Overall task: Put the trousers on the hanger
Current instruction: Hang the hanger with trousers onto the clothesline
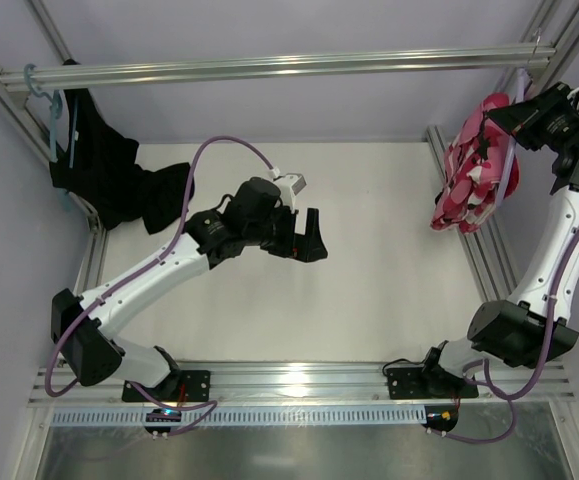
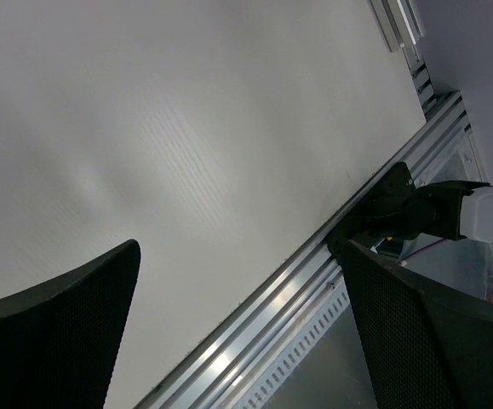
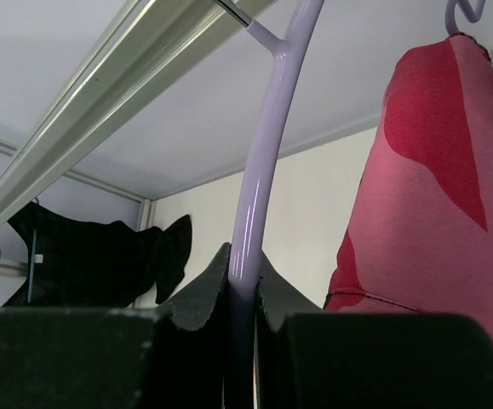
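Observation:
The camouflage trousers (image 1: 472,172) in pink, crimson and white hang draped over the pale lilac hanger (image 1: 512,150) at the far right, under the metal rail (image 1: 269,68). My right gripper (image 1: 517,118) is shut on the hanger's arm up near the rail. In the right wrist view the lilac hanger (image 3: 259,179) rises from between my pinched fingers (image 3: 202,294), with the trousers (image 3: 433,196) hanging to the right. My left gripper (image 1: 309,240) hovers open over the middle of the table, holding nothing. Its dark fingers (image 2: 67,332) stand wide apart.
A plain black garment (image 1: 119,180) hangs on a teal hanger (image 1: 54,115) at the rail's left end. Aluminium frame posts run along both sides (image 1: 464,220). The right arm's base (image 2: 399,209) sits on the front rail (image 1: 289,380).

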You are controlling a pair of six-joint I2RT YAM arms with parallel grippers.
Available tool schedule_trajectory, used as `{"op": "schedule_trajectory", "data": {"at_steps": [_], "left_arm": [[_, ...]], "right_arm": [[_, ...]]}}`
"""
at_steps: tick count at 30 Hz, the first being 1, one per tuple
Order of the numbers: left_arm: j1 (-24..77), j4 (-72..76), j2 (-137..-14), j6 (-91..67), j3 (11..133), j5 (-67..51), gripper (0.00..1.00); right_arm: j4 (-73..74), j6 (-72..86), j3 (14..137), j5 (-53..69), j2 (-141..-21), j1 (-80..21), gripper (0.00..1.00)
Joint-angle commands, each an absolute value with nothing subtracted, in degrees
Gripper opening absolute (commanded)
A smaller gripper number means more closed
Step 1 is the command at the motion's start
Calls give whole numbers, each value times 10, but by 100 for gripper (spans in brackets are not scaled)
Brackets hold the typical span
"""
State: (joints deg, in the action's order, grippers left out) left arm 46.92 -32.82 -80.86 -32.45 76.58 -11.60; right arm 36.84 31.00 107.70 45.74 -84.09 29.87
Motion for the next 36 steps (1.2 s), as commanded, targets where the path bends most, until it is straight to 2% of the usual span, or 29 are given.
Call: {"op": "schedule_trajectory", "data": {"at_steps": [1,11,13,14,17,19,31,36], "left_arm": [[470,-304,-806,-314,769,-133,100],[470,-311,-793,-314,771,-123,100],[470,-315,-790,-314,771,-119,100],[470,-315,-789,-314,771,-117,100],[470,-321,-786,-317,778,-101,100],[470,-330,-782,-323,790,-91,100],[470,-338,-754,-341,798,-68,100],[470,-340,-758,-345,804,-64,100]], "right_arm": [[253,329,1122,473,-838,305,4],[263,328,1056,470,-839,309,4],[279,317,1058,460,-841,313,7],[291,314,1057,457,-839,315,9],[309,303,1061,444,-838,325,30],[316,302,1065,440,-833,336,38],[287,329,1058,454,-845,355,40],[308,323,1095,444,-860,355,40]]}}
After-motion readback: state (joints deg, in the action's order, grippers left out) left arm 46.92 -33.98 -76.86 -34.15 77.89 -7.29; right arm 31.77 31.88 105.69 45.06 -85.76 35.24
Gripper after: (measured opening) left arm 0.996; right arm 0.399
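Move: Up by the right end of the clothesline, the right hand holds the hanger; the stretch of line for its hook lies about 6 cm ahead and 10 cm above, hardly to either side. The trousers hang some 10 cm ahead of the hand, 3 cm left and 10 cm lower; the line's end bracket is about 6 cm ahead, 5 cm right and 10 cm up. From the empty left hand that stretch lies roughly 20 cm ahead, 39 cm right and 30 cm up. Lowering the hanger about 2 cm at the clothesline while easing a centimetre forward, the right hand then opens its fingers partway and slides some 5 cm to the right, letting go of the hanger's lilac tube, and ends with a slight rise and a small clockwise turn. Late on, the open left hand lifts about 3 cm over the bare table. ##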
